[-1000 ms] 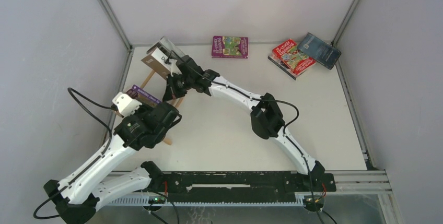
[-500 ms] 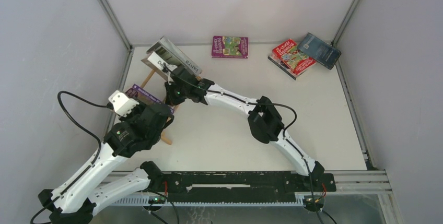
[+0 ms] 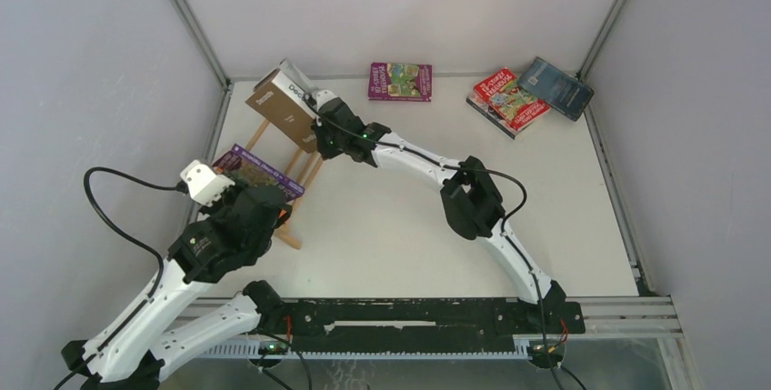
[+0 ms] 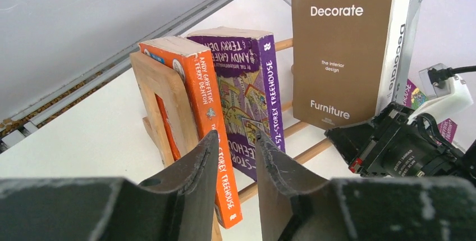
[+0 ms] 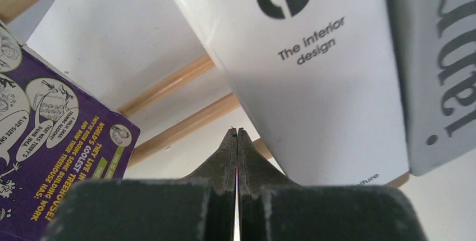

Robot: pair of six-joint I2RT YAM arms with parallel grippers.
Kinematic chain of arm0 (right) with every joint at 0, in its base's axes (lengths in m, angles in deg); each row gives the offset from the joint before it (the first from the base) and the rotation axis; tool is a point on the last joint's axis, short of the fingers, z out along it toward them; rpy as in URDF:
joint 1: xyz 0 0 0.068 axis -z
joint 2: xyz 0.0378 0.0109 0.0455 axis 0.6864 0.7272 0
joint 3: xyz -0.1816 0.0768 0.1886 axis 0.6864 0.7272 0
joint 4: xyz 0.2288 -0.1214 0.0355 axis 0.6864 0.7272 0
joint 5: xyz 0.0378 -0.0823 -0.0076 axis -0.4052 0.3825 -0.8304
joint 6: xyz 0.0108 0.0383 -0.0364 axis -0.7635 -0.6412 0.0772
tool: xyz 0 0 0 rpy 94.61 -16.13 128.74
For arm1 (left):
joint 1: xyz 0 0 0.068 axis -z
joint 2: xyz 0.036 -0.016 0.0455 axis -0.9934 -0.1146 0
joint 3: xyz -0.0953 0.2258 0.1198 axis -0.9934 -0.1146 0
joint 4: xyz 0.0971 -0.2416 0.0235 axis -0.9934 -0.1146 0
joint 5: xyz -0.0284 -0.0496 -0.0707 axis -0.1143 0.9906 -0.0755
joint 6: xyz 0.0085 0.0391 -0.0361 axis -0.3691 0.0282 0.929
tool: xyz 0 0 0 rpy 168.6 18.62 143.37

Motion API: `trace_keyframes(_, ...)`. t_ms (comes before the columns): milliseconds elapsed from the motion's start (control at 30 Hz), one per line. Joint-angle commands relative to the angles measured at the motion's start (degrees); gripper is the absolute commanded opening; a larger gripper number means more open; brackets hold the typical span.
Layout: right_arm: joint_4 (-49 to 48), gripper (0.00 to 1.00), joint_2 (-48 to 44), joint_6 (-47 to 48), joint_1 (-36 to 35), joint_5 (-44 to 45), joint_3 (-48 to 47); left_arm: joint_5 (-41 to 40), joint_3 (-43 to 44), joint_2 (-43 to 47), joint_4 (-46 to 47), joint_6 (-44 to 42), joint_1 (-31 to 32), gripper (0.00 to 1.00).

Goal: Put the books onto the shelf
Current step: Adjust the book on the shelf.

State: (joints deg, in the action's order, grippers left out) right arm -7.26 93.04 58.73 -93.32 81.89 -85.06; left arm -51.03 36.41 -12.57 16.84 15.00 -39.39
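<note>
The shelf (image 3: 291,238) stands at the table's left; its wooden end frame (image 4: 165,106) is close in the left wrist view. On it stand an orange book (image 4: 203,123), a purple book (image 4: 247,83) and a thick brown book titled "Decorate" (image 4: 342,61), which is also in the top view (image 3: 284,113). My left gripper (image 4: 238,140) is open just short of the orange and purple spines, holding nothing. My right gripper (image 5: 236,134) is shut and empty, low beside the brown book's cover (image 5: 314,67), above the shelf's rails (image 5: 185,126). Its place in the top view (image 3: 320,131) is right of that book.
A purple illustrated book (image 3: 400,81) lies at the back centre. A red book (image 3: 509,99) and a dark blue book (image 3: 556,87) lie at the back right corner. White walls close in the left, back and right sides.
My left gripper has barely moved, still by the purple book. The brown book has gone from leaning to upright, and my shut right gripper has shifted down beside it.
</note>
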Motion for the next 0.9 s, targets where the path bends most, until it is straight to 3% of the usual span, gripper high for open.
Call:
trace_keyframes(0,-4.0,0.0,-4.86,5.01,0.22,3.5,-1.09,-1.23,0.62,0.93,0.96,-2.26,0.18,0.34)
trace_keyframes(367,-11.81,0.0,-13.78,9.5,-3.9,2.51,10.54,-1.14,1.08,1.45,0.03,-2.0,0.21,0.33)
trace_keyframes(667,-13.15,0.0,-14.65,12.76,-6.71,0.79,11.36,-1.48,0.73,2.56,-2.48,0.09,0.24,0.34)
trace_keyframes(867,-12.49,0.0,-11.67,15.32,-8.15,-6.09,8.05,-1.02,0.79,3.62,-2.33,-0.45,0.18,0.34)
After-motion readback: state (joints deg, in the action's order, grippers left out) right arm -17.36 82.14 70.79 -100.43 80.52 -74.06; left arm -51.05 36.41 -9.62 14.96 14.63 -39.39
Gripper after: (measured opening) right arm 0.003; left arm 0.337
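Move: The brown Decorate book stands just ahead of my shut right fingertips, its middle about 6 cm forward, 6 cm to the left and some 5 cm higher. The grey book lies behind it, roughly 10 cm forward and 3 cm left. The purple book is about 8 cm back and 10 cm left, at about fingertip height, with the orange book beyond it, some 12 cm back and 15 cm left. From my left hand the brown book is about 24 cm forward, 7 cm right and 10 cm lower. I draw my right hand away from the lower spine end of the brown book, back about 7 cm and up about 7, swinging some 4 cm left in the later half, towards the purple book. The climb levels off near the end while the hand goes on back and left. Its fingers stay shut; the wrist tips them up about 15 degrees and turns as much counter-clockwise. ##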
